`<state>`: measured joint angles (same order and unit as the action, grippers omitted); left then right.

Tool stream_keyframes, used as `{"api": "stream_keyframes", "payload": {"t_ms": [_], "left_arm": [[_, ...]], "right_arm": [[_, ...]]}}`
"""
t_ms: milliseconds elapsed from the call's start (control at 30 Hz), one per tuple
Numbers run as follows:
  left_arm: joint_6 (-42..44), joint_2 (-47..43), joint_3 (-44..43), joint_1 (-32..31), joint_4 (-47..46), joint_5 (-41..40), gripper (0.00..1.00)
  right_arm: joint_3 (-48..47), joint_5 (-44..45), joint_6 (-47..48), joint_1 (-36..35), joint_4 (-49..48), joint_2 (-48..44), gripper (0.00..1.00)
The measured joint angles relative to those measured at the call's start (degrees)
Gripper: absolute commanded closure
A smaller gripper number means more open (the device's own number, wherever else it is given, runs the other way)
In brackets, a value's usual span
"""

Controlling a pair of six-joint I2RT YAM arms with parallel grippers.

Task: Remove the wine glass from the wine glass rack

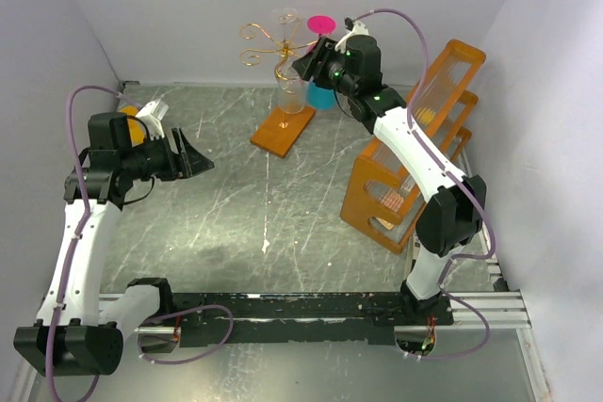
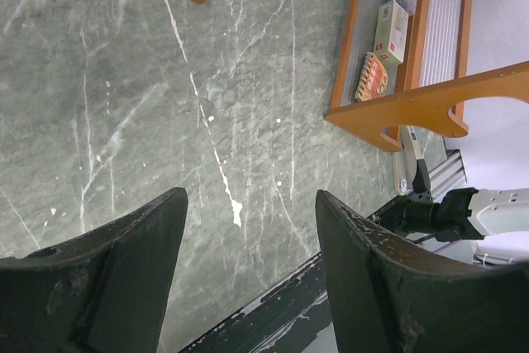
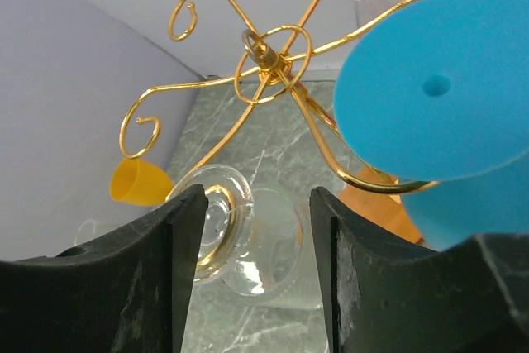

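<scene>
The wine glass rack (image 1: 273, 44) is a thin gold wire stand with curly arms on a flat orange base (image 1: 283, 129), at the back centre. A clear wine glass (image 1: 292, 91) hangs from it. In the right wrist view this glass (image 3: 264, 245) lies foot-first between my open fingers, and the gold scrolls (image 3: 269, 59) are just above. My right gripper (image 1: 314, 63) (image 3: 258, 204) is open beside the rack and grips nothing. A blue glass (image 3: 438, 88) and a pink glass (image 1: 321, 23) hang beside it. My left gripper (image 1: 193, 159) (image 2: 250, 200) is open and empty over the left table.
A big orange frame with clear panels (image 1: 415, 157) stands at the right, also in the left wrist view (image 2: 413, 105). A yellow cup (image 1: 132, 124) sits at the back left behind my left arm. Another clear glass (image 1: 283, 18) is on the rack's far side.
</scene>
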<state>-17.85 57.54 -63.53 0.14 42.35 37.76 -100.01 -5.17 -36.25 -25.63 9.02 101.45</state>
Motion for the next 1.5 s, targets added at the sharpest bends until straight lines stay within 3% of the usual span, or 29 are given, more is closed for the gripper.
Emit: {"api": "stream_keyframes", "payload": {"t_ms": [700,1500], "left_arm": [[1.0,0.3,-1.9,-0.3,1.1,0.0,0.27],[1.2,0.3,-3.5,-0.3,2.4,-0.7,0.27]], "right_arm": [[-0.3,-2.5,-5.4,0.2,-2.3,0.8,1.0],[-2.4,-2.4,-12.9,0.4,0.8,0.8,1.0]]}}
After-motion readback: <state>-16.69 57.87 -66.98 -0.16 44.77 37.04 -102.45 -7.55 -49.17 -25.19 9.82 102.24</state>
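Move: The foot of the near clear wine glass hangs practically between the right hand's open fingers, about 1 cm ahead and 1 cm left, at their height. The rack's hub is some 4 cm ahead and 2 cm left of the hand. The blue glass hangs about 3 cm ahead and 7 cm right, its middle 6 cm lower; the pink glass about 9 cm ahead and 6 cm right. From the left hand the foot lies roughly 20 cm ahead, 21 cm right and 8 cm above. The right fingertips close from about half open to nearly shut, pinching the clear glass's foot, while the hand eases about 1 cm left onto it. Keeping that grip, the wrist rolls some 15 degrees, the hand's left side rising, and the hand creeps up about 1.5 cm. ##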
